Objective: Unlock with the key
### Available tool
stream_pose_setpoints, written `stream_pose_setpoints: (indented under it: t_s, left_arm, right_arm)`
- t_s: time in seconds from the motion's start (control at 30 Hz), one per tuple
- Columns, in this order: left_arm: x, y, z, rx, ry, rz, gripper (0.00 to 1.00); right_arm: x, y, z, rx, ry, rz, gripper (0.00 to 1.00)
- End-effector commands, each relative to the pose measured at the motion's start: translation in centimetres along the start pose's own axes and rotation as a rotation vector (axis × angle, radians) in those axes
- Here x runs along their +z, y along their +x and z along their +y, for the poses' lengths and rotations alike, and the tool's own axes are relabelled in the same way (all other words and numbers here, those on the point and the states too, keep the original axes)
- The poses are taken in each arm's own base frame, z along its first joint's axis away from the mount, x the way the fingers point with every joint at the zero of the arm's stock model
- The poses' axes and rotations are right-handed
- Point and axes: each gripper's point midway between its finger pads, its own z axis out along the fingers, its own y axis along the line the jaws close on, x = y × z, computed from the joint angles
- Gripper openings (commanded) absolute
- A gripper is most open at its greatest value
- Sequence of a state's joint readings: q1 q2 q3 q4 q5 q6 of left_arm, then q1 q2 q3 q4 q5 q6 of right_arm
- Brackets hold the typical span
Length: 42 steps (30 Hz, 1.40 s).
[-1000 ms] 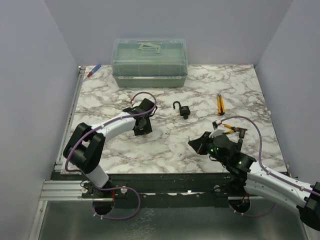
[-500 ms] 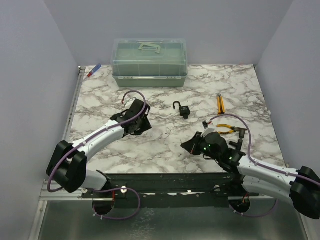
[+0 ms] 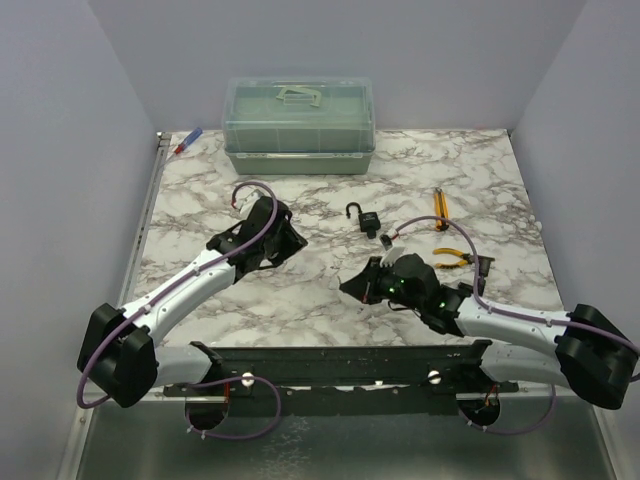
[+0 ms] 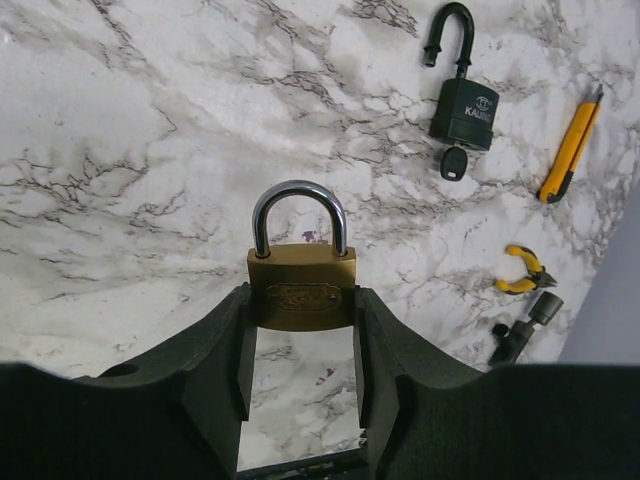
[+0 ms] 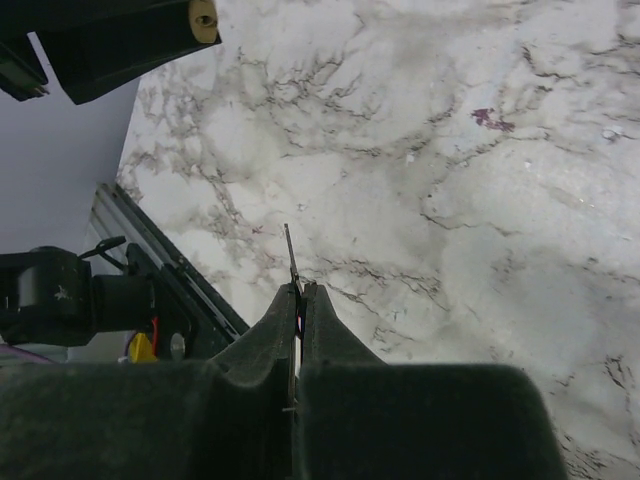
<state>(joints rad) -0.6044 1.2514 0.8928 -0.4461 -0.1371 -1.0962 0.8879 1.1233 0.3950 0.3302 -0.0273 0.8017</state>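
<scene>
My left gripper point(image 4: 301, 312) is shut on the body of a small brass padlock point(image 4: 300, 285), whose steel shackle is closed and points away from me. A black padlock point(image 4: 463, 108) lies on the marble with its shackle open. The key point(image 4: 453, 163), tiny and black-headed, sits at that padlock's bottom end. My right gripper point(image 5: 300, 288) is shut on a thin flat metal blade point(image 5: 289, 255) seen edge-on, its tip sticking out past the fingertips. In the top view the right gripper point(image 3: 352, 287) is right of the left gripper point(image 3: 283, 240), a short gap between them.
A pale green lidded box point(image 3: 299, 125) stands at the back. A yellow utility knife point(image 3: 439, 208), yellow-handled pliers point(image 3: 455, 258) and a small black tool point(image 4: 520, 330) lie to the right. A blue and red pen point(image 3: 187, 142) lies at the far left corner.
My right gripper has swung left towards the table's middle with the blade. My left arm has stretched out and shifted slightly left, still holding the brass padlock.
</scene>
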Motion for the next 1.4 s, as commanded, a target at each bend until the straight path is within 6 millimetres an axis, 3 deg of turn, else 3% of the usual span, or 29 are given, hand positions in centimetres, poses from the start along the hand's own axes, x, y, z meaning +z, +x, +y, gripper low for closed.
stream_pose_setpoints:
  t_s: [0.0,0.6,0.73,1.13,1.37]
  left_arm:
    - [-1.3,0.0,-3.0,-0.095,0.113,0.022,0.00]
    - [-3.0,2.2,-4.8,-0.080,0.231,0.145,0.00]
    - [-3.2,2.7,-4.8,-0.069,0.242,0.154,0.00]
    - [-3.6,2.4,-4.5,-0.054,0.254,0.125,0.00]
    - [-3.6,2.4,-4.4,-0.044,0.255,0.124,0.00]
  right_arm:
    - [0.7,-0.9,2.7,-0.039,-0.083,-0.014,0.00]
    - [4.2,-4.2,4.4,-0.112,-0.033,-0.049,0.00]
    - [4.7,-4.0,5.3,-0.129,-0.061,-0.010,0.00]
    - [5.3,-3.1,4.8,-0.127,-0.035,0.041,0.00]
    - [5.1,-3.7,5.0,-0.136,-0.032,0.026,0.00]
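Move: Roughly 10 cm ahead of the right hand, 10 cm to its left and 3 cm higher is the brass padlock, held in the left fingers. From the left hand, the key in the right fingers is about 9 cm back, 9 cm to the right and 3 cm lower. On the table, some 8 cm below the right hand, the black padlock is about 23 cm ahead and 9 cm right, the yellow pliers about 13 cm ahead and 33 cm right. Bringing key and padlock together, the right hand goes about 6 cm left, then also some 4 cm forward, rising and finally sinking slightly to end about 3 cm higher, fingers shut on the key. Meanwhile the left keeps its hold on the brass padlock, carrying it 3 to 4 cm right and up, then a little back, rolling some 15 degrees with its left side going down. ##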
